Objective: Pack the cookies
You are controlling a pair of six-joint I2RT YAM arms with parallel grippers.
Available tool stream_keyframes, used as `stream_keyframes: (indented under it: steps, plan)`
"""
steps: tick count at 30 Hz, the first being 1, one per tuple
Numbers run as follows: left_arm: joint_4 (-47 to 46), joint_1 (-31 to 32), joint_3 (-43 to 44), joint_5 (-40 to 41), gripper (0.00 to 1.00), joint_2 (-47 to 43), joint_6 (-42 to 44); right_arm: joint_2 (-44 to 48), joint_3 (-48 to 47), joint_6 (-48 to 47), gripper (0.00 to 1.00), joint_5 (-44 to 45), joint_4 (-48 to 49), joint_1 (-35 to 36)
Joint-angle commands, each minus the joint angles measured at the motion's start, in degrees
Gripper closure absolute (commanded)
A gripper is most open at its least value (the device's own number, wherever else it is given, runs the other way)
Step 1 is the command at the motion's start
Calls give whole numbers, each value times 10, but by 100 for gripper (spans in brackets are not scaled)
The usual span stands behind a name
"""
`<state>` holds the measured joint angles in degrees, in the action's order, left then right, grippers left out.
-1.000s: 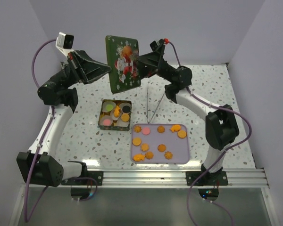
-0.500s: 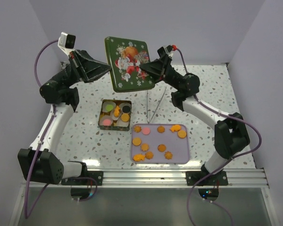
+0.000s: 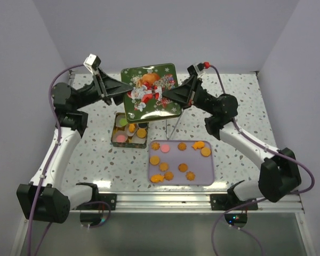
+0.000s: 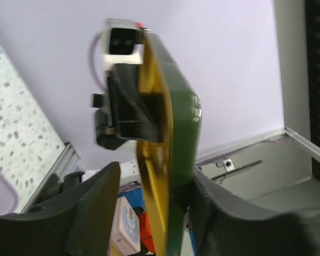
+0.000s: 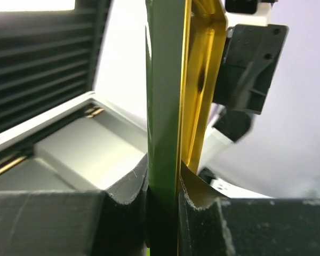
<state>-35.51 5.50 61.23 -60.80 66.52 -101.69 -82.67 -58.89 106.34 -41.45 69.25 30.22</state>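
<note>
A green tin lid (image 3: 149, 93) with a Santa picture hangs tilted above the open tin (image 3: 129, 145). My right gripper (image 3: 169, 95) is shut on the lid's right edge; in the right wrist view both pads clamp the lid (image 5: 162, 80) at the gripper (image 5: 162, 184). My left gripper (image 3: 127, 92) stands open around the left edge: in the left wrist view the lid (image 4: 173, 133) sits in the gripper (image 4: 154, 176), with a gap at its gold side. Several cookies (image 3: 141, 132) lie in the tin. More cookies (image 3: 181, 145), mostly orange, lie on the lilac tray (image 3: 202, 170).
White paper cups (image 3: 131, 128) sit inside the tin among the biscuits. The tray lies to the right of the tin, near the front rail (image 3: 202, 200). The speckled tabletop (image 3: 90, 154) runs left and right of both.
The lid has tipped from nearly upright toward flat and come down over the tin. The right gripper has shut on its edge, and the left jaws have opened.
</note>
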Motion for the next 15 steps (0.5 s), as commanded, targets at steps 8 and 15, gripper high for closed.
stream_keyframes:
  steps: [8, 15]
  plan:
    - [410, -54, -15, 9, 9, -3, 285, 116, 20, -249, 100, 12, -331, 9]
    - [617, -98, 13, 85, 0, 23, 445, 110, 18, -306, 100, 61, -457, 9]
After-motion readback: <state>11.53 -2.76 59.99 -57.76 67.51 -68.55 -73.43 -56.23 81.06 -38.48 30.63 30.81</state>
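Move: Below both raised hands, the open tin of cookies lies about 7 cm ahead and 6 cm left of the left hand, some 43 cm down; from the right hand it is about 9 cm ahead, 21 cm left and equally far below. The green lid's middle is about 8 cm left of the right hand, 1 cm ahead and level in height. Well below, the tongs lie 15 cm ahead and 2 cm right of the right hand, the lilac tray 7 cm back and 5 cm right. Opening from half to fully wide, the left fingers clear the lid's left edge as that hand sinks about 14 cm, drifting forward, then left, while its fingertips tip downward. Keeping its pinch on the lid's right edge, the right hand lowers the lid about 8 cm towards the tin, easing slightly forward, dipping its left side some 20 degrees and swinging a little clockwise. ##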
